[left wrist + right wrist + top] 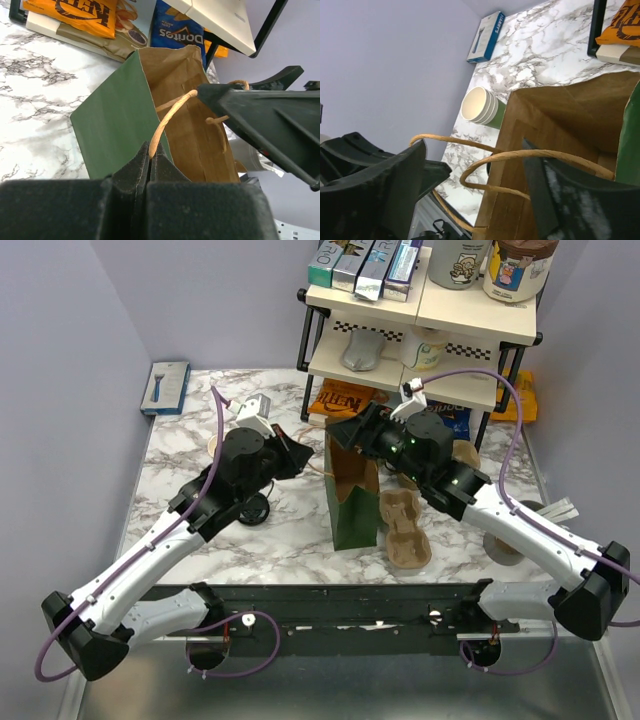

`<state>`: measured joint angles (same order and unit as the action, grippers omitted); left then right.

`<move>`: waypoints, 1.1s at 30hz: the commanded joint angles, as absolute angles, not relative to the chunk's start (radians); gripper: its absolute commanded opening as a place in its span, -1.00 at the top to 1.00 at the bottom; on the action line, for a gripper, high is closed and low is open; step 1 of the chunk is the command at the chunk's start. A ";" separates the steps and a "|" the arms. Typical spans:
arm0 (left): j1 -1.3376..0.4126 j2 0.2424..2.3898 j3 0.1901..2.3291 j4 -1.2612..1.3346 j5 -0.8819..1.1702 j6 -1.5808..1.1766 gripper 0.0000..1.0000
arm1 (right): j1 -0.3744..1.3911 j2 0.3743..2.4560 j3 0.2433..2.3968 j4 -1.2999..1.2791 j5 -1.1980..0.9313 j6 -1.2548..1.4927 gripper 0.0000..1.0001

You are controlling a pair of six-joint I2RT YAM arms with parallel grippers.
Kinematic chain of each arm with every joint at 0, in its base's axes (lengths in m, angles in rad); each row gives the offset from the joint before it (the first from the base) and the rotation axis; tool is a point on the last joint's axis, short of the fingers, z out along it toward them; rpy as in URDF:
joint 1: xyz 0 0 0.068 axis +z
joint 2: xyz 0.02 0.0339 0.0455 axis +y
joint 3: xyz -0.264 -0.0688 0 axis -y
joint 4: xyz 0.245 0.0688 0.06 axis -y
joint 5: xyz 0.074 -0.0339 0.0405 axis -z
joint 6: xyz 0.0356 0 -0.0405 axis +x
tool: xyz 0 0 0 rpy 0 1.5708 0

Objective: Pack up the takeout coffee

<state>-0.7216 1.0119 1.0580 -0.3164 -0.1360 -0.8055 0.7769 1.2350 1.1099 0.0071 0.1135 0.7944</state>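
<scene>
The takeout coffee cup [480, 105], dark green with a cream rim and inside, stands open on the marble left of a green paper bag [352, 502]; several rims look nested. In the top view my left arm hides most of the cup [213, 445]. A dark round thing [255, 508], perhaps the lid, lies under that arm. My left gripper [150, 152] is shut on one twine handle [170, 115] of the bag [115, 125]. My right gripper [475, 185] stands open over the bag's mouth, the other handle loop [520, 156] lying loose between its fingers.
Two brown pulp cup carriers [405, 530] lie right of the bag. A grey cup with white sticks [530, 520] sits under my right arm. A shelf rack [420, 330] with snack bags [340, 400] stands behind. A blue razor box [165, 387] lies back left.
</scene>
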 commanded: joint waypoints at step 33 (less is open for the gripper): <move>-0.546 0.937 1.083 -0.601 -0.354 -0.766 1.00 | 0.384 1.104 0.861 -0.063 -0.732 0.474 0.99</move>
<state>-0.5640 0.9333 1.0531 -0.5785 -0.3702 -0.8070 0.4152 1.0645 0.8993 -0.1329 -0.4778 0.5346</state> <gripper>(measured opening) 0.017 0.022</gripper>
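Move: The right handle of the bag lies between the right hand's open fingers, within about 1 cm. The left fingers are already shut on the left handle. The bag's middle is about 10 cm right, 4 back and 14 below the left hand, and 2 right, 8 back and 16 below the right. A black lid lies about 13 cm left and 2 back of the left hand, 22 below; a cup tray about 15 right, 12 back and 24 below the right hand. Right fingers shut on their handle, draw it about 8 cm right, then down, while left pulls 10 cm left. ##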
